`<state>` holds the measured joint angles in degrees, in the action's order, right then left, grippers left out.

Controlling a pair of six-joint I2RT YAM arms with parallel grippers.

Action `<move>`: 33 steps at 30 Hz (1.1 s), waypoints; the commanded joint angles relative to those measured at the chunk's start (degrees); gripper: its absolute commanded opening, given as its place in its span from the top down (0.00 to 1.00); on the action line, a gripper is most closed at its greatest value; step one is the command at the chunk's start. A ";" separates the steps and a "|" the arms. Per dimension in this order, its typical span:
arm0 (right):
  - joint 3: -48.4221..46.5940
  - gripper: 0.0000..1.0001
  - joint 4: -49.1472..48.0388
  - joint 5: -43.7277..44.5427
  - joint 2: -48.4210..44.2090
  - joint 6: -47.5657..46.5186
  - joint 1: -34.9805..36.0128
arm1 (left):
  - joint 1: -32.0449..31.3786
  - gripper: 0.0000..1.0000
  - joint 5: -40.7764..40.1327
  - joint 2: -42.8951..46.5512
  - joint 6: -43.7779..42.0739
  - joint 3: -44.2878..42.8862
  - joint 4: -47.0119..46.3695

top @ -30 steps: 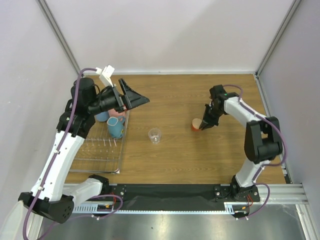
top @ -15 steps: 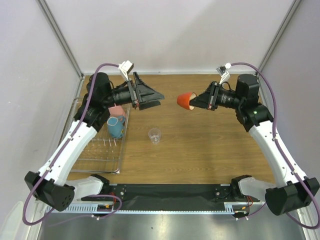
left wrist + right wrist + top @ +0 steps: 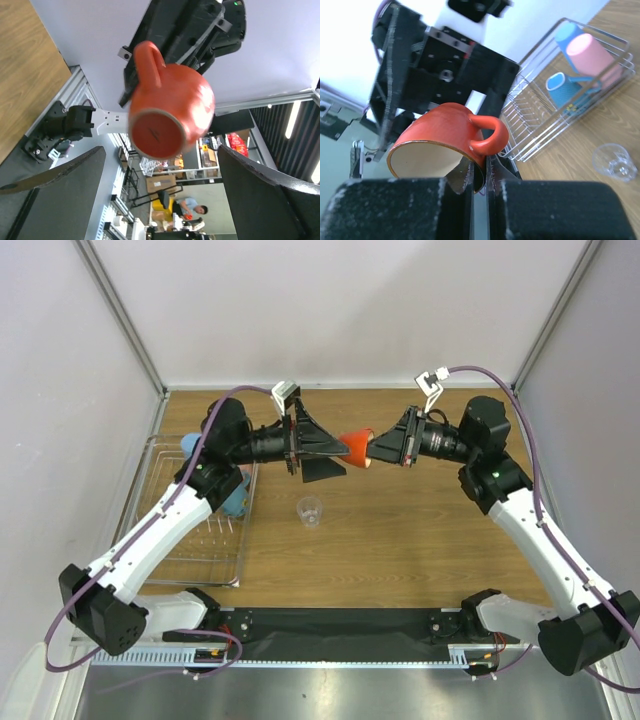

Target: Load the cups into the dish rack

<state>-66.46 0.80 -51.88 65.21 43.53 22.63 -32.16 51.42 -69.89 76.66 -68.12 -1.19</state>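
Note:
My right gripper (image 3: 375,448) (image 3: 480,172) is shut on the rim of the small orange mug (image 3: 355,448) (image 3: 445,135), holding it on its side in the air above the table's middle. My left gripper (image 3: 345,457) (image 3: 161,150) faces it, wide open. The orange mug (image 3: 170,115) has its base toward that gripper, at the mouth of the fingers (image 3: 55,200), with no contact visible. The dish rack (image 3: 190,540) (image 3: 555,120) at the left holds a pink tumbler (image 3: 592,55), a light-blue tumbler (image 3: 190,443) (image 3: 565,31) and a blue-grey mug (image 3: 235,498) (image 3: 567,87). The clear glass (image 3: 310,510) (image 3: 615,161) stands on the table.
The wooden table (image 3: 420,540) is walled by white panels on three sides. A black strip with both arm bases (image 3: 340,625) runs along the near edge. The left arm stretches over the rack's far end.
The right gripper lifted the orange mug off the table and carried it left. The left gripper swung right from over the rack, and the two now meet mid-air.

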 commanded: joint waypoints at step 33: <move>-2.62 1.00 -2.91 -4.64 1.67 -6.96 5.23 | -4.22 0.28 2.63 -2.27 16.85 0.79 -12.25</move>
<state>-66.65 -1.98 -55.37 66.54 39.16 27.53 -35.73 52.73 -72.03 87.07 -66.30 -11.00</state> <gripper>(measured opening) 0.079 0.741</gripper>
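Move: The red cup, held by its rim in the right hand, is about 4 cm to the right of the open left fingers, 2 cm ahead and level with them. From the right hand, the left fingers are some 7 cm to its left, 2 cm back, at the same height. The clear glass stands about 6 cm ahead and 5 cm left of the left hand, roughly 36 cm below; the dish rack is about 6 cm ahead and 28 cm left, as far down. The left fingers straddle the red cup's body and begin to close on its sides, about a quarter shut, as the left hand eases some 2 cm right and a little back and up. The right hand, keeping its grip on the rim, brings the cup about 3 cm back and left into that gap, turning slightly counter-clockwise, then slows almost to a standstill. ##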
